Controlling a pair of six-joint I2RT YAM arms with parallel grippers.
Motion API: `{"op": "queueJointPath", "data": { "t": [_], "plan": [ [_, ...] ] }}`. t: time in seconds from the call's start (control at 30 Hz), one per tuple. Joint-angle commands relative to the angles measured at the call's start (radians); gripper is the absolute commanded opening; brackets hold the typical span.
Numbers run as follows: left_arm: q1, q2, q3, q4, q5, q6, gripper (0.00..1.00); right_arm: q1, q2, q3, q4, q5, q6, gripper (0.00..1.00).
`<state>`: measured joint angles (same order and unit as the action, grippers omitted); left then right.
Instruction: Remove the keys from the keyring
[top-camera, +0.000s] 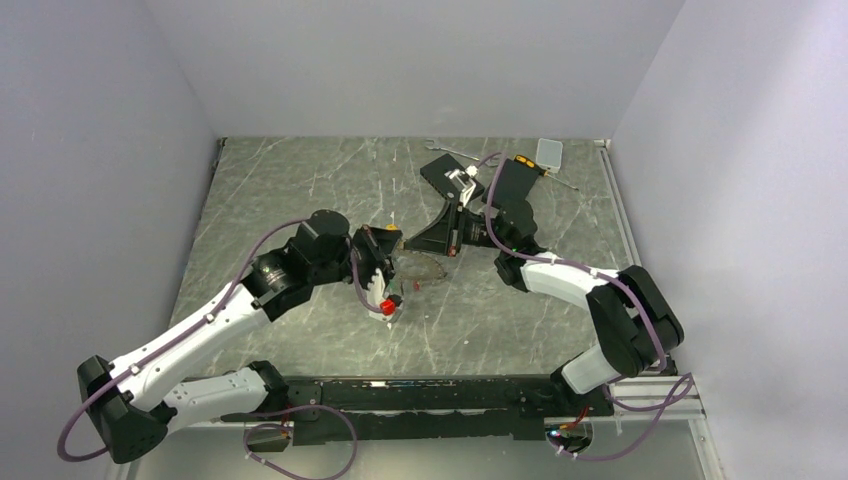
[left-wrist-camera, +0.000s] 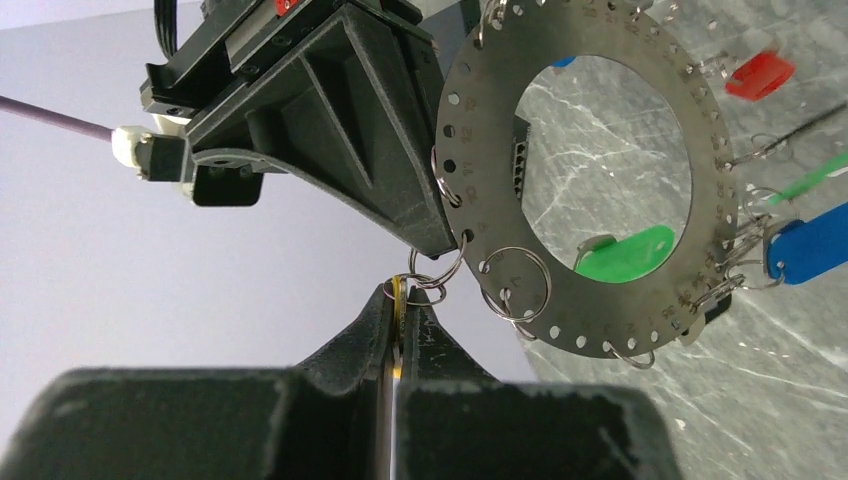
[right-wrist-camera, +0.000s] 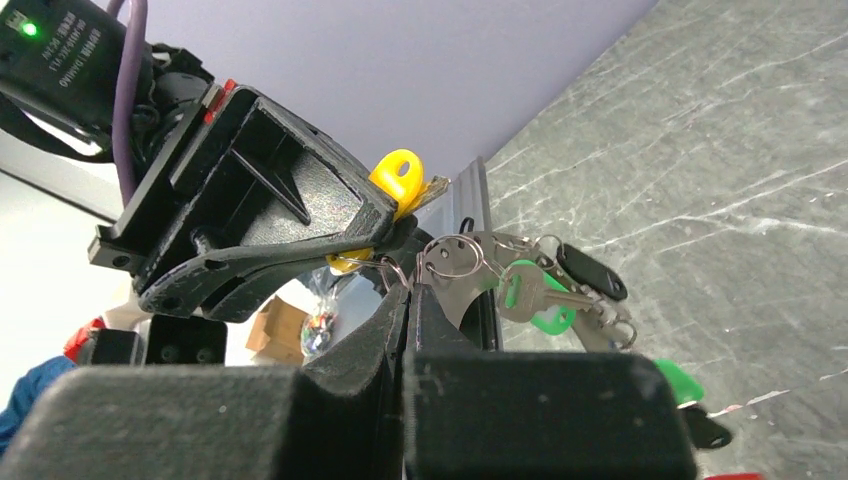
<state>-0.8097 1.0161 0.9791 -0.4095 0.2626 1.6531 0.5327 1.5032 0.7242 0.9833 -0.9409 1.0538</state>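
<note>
The keyring (left-wrist-camera: 470, 130) is a flat steel hoop pierced with numbered holes, held up off the table between both arms. Small split rings hang green (left-wrist-camera: 625, 255), blue (left-wrist-camera: 810, 245) and red (left-wrist-camera: 760, 75) keys from it. My left gripper (left-wrist-camera: 405, 300) is shut on a yellow key (right-wrist-camera: 398, 180), seen edge-on between its fingers and still linked to the hoop by a split ring (left-wrist-camera: 438, 270). My right gripper (right-wrist-camera: 410, 290) is shut on the keyring's rim (right-wrist-camera: 455, 285), beside a green key (right-wrist-camera: 535, 295) and a black key (right-wrist-camera: 590, 272). From above, the left gripper (top-camera: 398, 262) and right gripper (top-camera: 418, 250) almost meet at mid-table.
A black flat box (top-camera: 445, 178), a silver wrench (top-camera: 450, 150) and a small pale box (top-camera: 549, 151) lie near the back wall. Grey walls close in the marbled table (top-camera: 300, 190) on the left, back and right.
</note>
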Motion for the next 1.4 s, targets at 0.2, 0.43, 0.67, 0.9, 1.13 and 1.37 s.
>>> {"op": "queueJointPath", "data": {
  "t": [0.2, 0.43, 0.67, 0.9, 1.13, 1.37],
  "plan": [
    [-0.005, 0.032, 0.171, -0.127, 0.046, -0.093, 0.0, 0.002, -0.046, 0.077, -0.077, -0.097, -0.163, 0.0],
    [-0.003, 0.096, 0.286, -0.299, 0.053, -0.227, 0.0, 0.001, -0.041, 0.126, -0.195, -0.16, -0.273, 0.0],
    [-0.003, 0.142, 0.367, -0.426, 0.083, -0.338, 0.0, -0.003, -0.021, 0.155, -0.252, -0.173, -0.308, 0.08],
    [-0.003, 0.141, 0.362, -0.457, 0.098, -0.32, 0.0, -0.016, -0.022, 0.152, -0.189, -0.216, -0.293, 0.32],
    [-0.003, 0.03, 0.224, -0.32, 0.192, -0.141, 0.0, -0.016, -0.055, 0.191, -0.264, -0.347, -0.506, 0.48],
    [-0.003, -0.028, 0.17, -0.254, 0.258, -0.031, 0.0, 0.002, -0.044, 0.312, -0.718, -0.403, -0.995, 0.48]
  ]
}}
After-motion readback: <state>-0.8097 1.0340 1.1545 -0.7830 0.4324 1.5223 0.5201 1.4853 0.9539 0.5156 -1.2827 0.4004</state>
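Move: The yellow key is already pinched in the left fingertips, its ring chained on to the keyring plate. From the right fingertips, which are shut on a small ring, that key lies about 1 cm ahead, 2 cm to the left and 2 cm higher. The plate's middle hangs roughly 3 cm back, 2 cm right and 5 cm below the right hand. Lower still dangles a red tag, some 5 cm back, 1 cm right and 9 cm down. The small ring is let go by the right fingers, which spread to about half open only after that hand has eased back a little; the hand goes some 2 cm back in all, rolling about 30 degrees. The left hand keeps its pinch on the yellow key and draws it about 5 cm back with the plate hanging from it, away from the right fingers, tipping first and then partly untipping. ##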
